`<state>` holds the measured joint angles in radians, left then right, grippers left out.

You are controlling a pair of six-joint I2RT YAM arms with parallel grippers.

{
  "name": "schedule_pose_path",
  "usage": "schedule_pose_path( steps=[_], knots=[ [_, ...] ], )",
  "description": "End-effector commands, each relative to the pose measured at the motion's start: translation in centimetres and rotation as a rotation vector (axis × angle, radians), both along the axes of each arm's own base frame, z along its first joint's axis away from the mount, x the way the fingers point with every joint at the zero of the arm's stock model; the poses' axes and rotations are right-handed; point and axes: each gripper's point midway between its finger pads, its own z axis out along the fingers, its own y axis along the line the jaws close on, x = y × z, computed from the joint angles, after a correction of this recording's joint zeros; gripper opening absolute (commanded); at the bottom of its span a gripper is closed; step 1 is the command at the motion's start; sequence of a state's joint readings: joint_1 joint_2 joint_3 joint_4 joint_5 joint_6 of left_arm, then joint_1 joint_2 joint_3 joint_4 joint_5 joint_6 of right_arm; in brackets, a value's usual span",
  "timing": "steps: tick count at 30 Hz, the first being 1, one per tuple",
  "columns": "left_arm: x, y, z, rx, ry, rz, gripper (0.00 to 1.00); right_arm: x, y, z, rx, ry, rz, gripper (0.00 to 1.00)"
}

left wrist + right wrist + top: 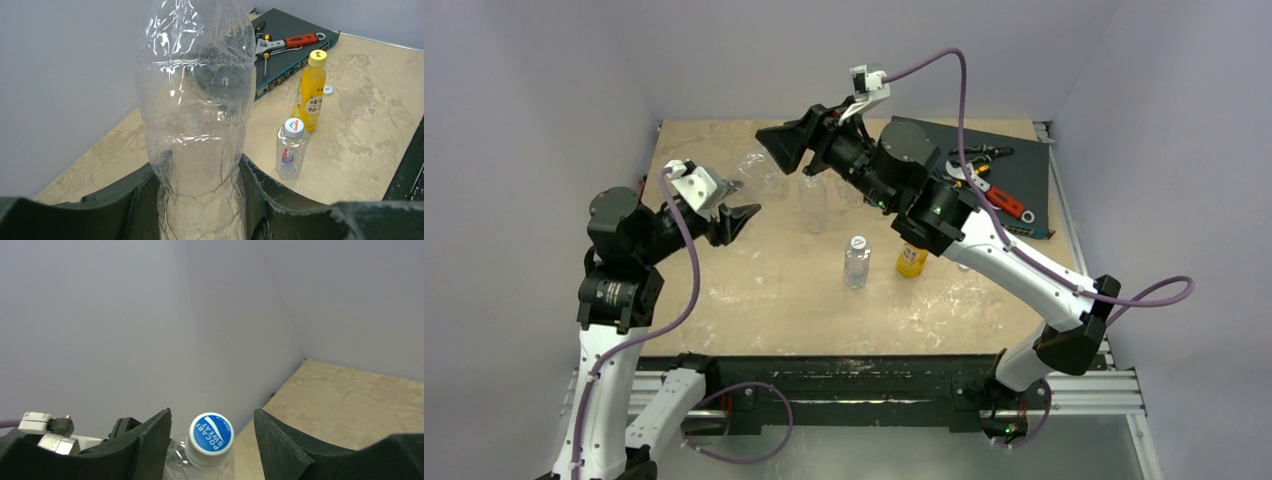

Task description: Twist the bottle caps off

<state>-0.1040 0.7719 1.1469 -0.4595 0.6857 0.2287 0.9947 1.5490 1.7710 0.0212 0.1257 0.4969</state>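
Observation:
My left gripper (736, 216) (197, 169) is shut on the lower body of a large clear bottle (197, 110) (759, 172), which leans toward the right arm. Its blue-topped cap (211, 436) sits between the fingers of my right gripper (212, 427) (786, 150), which is open with a gap on both sides. A small clear bottle (856, 264) (291, 152) with a white cap (294, 127) stands mid-table. Beside it is the orange-yellow bottle (310, 102) (911, 261) with its yellow cap (317, 58) on. Another clear bottle (812, 205) stands behind. A loose white cap (328, 89) lies on the table.
A dark flat box (1014, 185) (287, 47) at the back right carries a red-handled wrench (292, 41) and screwdrivers. Grey walls close in the table (754, 300) at the left, back and right. The right forearm (944, 215) hangs over the orange-yellow bottle.

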Motion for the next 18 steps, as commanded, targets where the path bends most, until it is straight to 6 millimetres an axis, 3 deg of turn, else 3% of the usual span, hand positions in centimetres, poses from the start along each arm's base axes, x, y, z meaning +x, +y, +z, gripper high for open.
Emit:
schedule_pose_path(
  steps=[1, 4, 10, 14, 18],
  knots=[
    [-0.1, 0.3, 0.9, 0.01, -0.054, 0.012, 0.0, 0.5, -2.4, 1.4, 0.044, -0.008, -0.109, 0.65],
    [-0.2, 0.3, 1.1, 0.005, -0.059, 0.014, 0.0, 0.3, -1.8, 1.3, 0.043, -0.003, -0.099, 0.62],
    [-0.2, 0.3, 1.3, 0.002, -0.059, 0.016, 0.0, -0.1, -1.2, 1.3, 0.068, -0.002, -0.064, 0.43],
    [-0.3, 0.3, 1.4, 0.0, -0.061, 0.016, 0.0, -0.7, -0.4, 1.2, 0.071, 0.0, -0.013, 0.38],
    [-0.3, 0.3, 1.7, -0.012, -0.058, 0.016, 0.0, -1.7, 0.4, 1.4, 0.076, 0.007, 0.057, 0.21]
  ],
)
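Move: The blue-and-white cap of the bottle held in my left hand sits practically at my right hand's point, between its open fingers. From my left hand the cap is roughly 4 cm ahead, 4 cm right and 13 cm above. From my right hand, the clear bottle set down on the table is about 11 cm ahead, 4 cm right and some 41 cm below; the small capped bottle is about 5 cm back, 13 cm right and 44 cm below. I close my right fingers from wide around the cap until the pads pinch its sides. The right hand first noses forward, right and down about 1 cm, then eases back nearly to where it began, with hardly any wrist turn. My left hand holds still and keeps its grip on the bottle to brace it. ##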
